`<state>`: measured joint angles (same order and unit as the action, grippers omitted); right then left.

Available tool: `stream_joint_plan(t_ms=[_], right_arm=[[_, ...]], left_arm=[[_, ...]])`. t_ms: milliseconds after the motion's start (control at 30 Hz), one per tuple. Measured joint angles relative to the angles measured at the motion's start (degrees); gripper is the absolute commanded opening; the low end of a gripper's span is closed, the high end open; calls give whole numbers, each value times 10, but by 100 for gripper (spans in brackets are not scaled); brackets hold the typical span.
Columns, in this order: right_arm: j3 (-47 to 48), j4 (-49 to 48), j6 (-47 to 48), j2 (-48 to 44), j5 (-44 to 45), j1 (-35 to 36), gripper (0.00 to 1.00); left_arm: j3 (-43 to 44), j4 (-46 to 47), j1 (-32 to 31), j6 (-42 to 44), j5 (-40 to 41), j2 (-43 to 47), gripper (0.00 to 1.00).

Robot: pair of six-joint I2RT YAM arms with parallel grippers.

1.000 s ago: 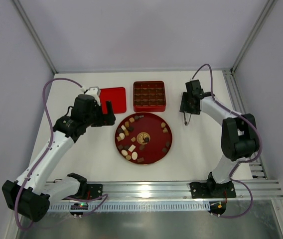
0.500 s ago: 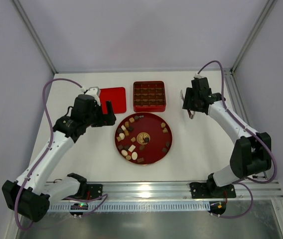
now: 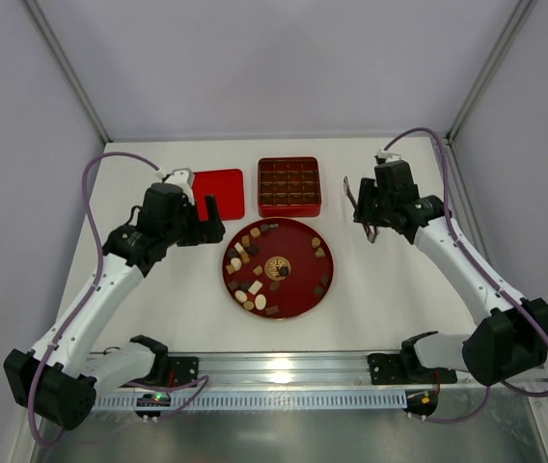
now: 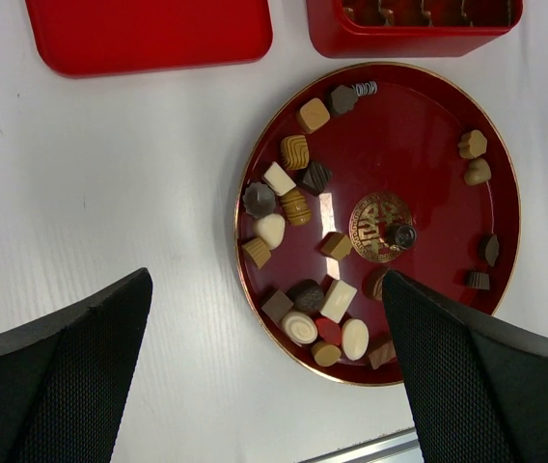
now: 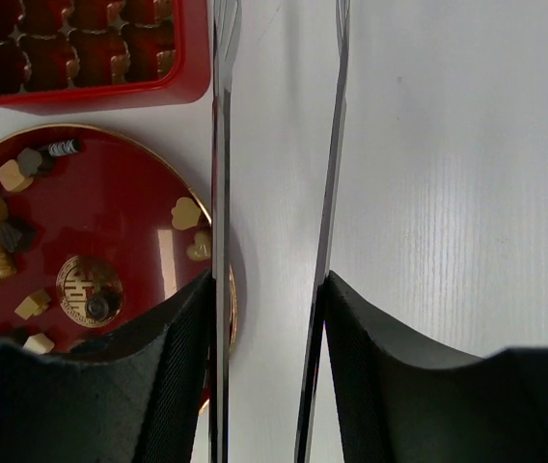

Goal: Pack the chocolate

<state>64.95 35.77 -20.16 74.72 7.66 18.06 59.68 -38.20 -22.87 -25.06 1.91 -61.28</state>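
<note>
The chocolate (image 3: 250, 265), several small dark, tan and cream pieces, lies on the round red plate (image 3: 301, 289), mostly on its left side (image 4: 298, 207); a few sit at the right rim (image 5: 189, 214). The red compartment box (image 3: 289, 186) stands just behind the plate. My left gripper (image 3: 204, 214) hovers open over the table at the plate's left edge (image 4: 266, 289). Right of the plate, my right gripper (image 3: 369, 204) is shut on metal tongs (image 5: 221, 145), whose two thin blades run forward between the fingers (image 5: 269, 285), over the plate's right rim and bare table.
The flat red lid (image 3: 218, 193) lies left of the box. A gold emblem (image 4: 378, 227) marks the plate's centre, with a dark piece on it. White table lies to the right of the plate (image 5: 448, 193). Frame posts stand at the back corners.
The right arm has stretched out, its elbow swinging toward the near right, while the gripper with the tongs shifted slightly right. The tong blades have drawn a little closer. The left arm is still.
</note>
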Motion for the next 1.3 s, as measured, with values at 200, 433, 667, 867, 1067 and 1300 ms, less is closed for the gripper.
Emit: stream_joint_plan(t_ms=[200, 433, 667, 867, 1067, 1300], right_arm=[[-3, 30, -10, -54, -4, 43, 49], [-9, 61, -32, -103, -7, 138, 49], [-30, 80, -66, -105, -7, 262, 48], [-38, 85, -83, -77, -9, 329, 48], [-37, 76, -90, -23, -12, 382, 47], [-23, 67, -94, 23, -14, 415, 48]], left_arm=[[0, 0, 0, 0, 2, -1, 100], [0, 0, 0, 0, 6, -5, 100], [0, 0, 0, 0, 9, -6, 100], [0, 0, 0, 0, 11, -6, 100], [0, -1, 0, 0, 12, -6, 100], [0, -5, 0, 0, 16, -6, 100]])
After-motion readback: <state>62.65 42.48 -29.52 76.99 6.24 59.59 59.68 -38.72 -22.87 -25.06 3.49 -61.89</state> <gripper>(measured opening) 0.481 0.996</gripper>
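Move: With the tongs already between its fingers, the right hand has the caramel square near the middle of the round tray about 27 cm to its left, 13 cm back and 13 cm below. The dark round chocolate on the emblem sits roughly 20 cm left and 13 cm back, the ribbed brown oval 22 cm left and 17 cm back. The red box is some 18 cm left and 10 cm ahead. From the idle left hand, the caramel square lies about 11 cm right, 9 cm back and 16 cm down. Keep the tongs gripped in the right hand and sweep them left and back together, some 17 cm each way, off the bare table and over the round tray. Rise about 3 cm at first, then sink some 7 cm, swinging counter-clockwise about 35 degrees and tipping the fingers a little further down, so the tips head for the caramel square. ##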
